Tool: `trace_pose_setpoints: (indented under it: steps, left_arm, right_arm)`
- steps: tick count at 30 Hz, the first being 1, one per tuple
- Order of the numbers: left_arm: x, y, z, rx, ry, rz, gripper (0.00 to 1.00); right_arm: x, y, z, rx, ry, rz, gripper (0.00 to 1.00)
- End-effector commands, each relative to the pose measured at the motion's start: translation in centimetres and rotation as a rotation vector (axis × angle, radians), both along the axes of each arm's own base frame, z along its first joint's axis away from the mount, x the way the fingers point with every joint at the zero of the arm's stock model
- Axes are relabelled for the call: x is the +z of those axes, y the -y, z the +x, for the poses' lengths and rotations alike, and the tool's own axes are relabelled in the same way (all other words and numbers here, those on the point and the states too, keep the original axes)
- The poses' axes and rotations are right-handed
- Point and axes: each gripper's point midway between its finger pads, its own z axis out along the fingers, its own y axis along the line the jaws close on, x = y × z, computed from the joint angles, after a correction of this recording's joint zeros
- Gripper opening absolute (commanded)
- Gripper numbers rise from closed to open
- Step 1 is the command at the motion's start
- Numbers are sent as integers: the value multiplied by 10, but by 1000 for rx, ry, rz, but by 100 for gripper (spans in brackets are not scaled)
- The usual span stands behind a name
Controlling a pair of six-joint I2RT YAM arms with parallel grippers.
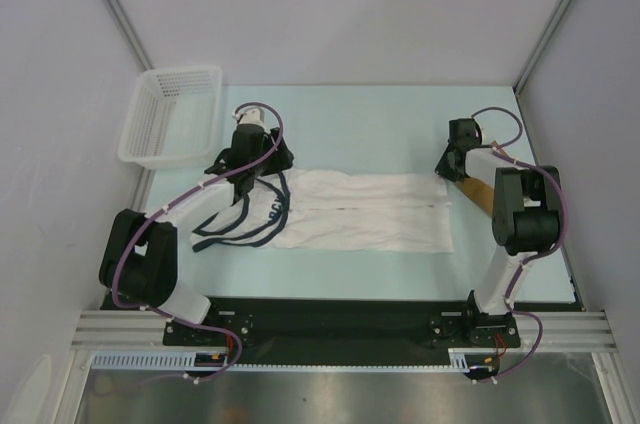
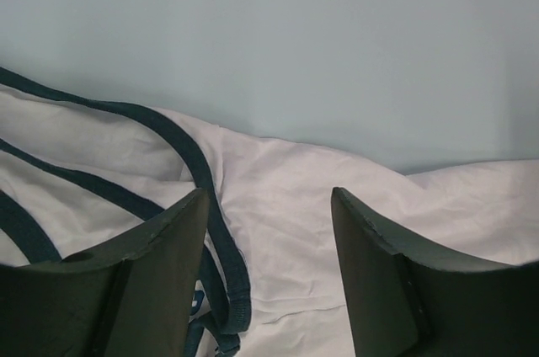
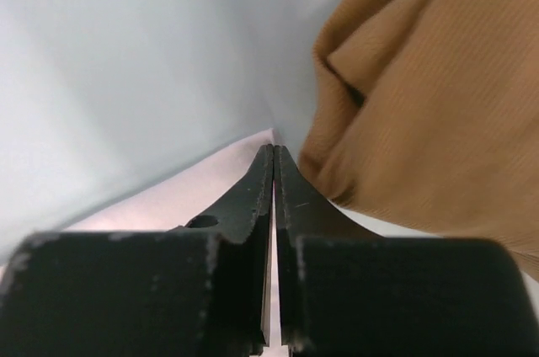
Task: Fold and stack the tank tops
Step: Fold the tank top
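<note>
The white tank top lies spread flat across the middle of the table, its navy-trimmed straps at the left end. My left gripper hangs open just above that end, and its fingers straddle white cloth next to a navy strap. My right gripper is at the top's far right corner. Its jaws are pressed together right at the tip of the white cloth. The tan-brown tank top lies bunched just to the right, mostly hidden under the right arm in the top view.
A white lattice basket stands at the back left by the wall. Enclosure walls run along both sides and the back. A black rail with the arm bases lines the near edge.
</note>
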Motion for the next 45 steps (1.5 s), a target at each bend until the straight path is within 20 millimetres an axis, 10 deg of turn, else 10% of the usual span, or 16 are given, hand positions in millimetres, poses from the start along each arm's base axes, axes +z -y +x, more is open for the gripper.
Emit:
trace_pose_setpoints:
  steps: [1, 8, 12, 21, 33, 45]
  left_arm:
    - [24, -7, 7, 15, 72, 14, 66]
    - [16, -3, 9, 12, 47, 6, 66]
    - [12, -15, -5, 40, 15, 34, 68]
    - [6, -64, -76, 200, -19, 59, 88]
    - [-67, -97, -183, 505, -251, -179, 90]
    - [-96, -95, -174, 584, -242, -258, 96]
  right_arm:
    - [12, 25, 2, -115, 41, -11, 0]
    - [22, 38, 1, -154, 101, 27, 2]
    - [22, 26, 2, -101, 113, 53, 41]
    - [55, -18, 1, 21, 174, 22, 65]
    - [58, -54, 27, 99, 160, 47, 64]
    - [22, -29, 46, 26, 13, -128, 65]
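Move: The near strap edge at the white tank top's left end lies about 18 cm back from my left hand, 10 cm to its left and 12 cm below. The bend of its far strap is only 4 cm back, 1 cm left and 13 cm below. My right hand still pinches the far right corner; from it the folded brown tank top is some 12 cm to the right and 1 cm back, and the white top's near right corner 18 cm back and 2 cm right, both 2 cm lower. With my right fingers still shut on the corner I tug it about 3 cm right towards the brown tank top, open and let go, then lift clear and swing some 8 cm left above the far edge, finally easing forward and down. Meanwhile my left hand draws back about 20 cm and 10 cm left, sinking to the near strap edge, turning 30 degrees counter-clockwise, tipping down and spreading its fingers wide. ##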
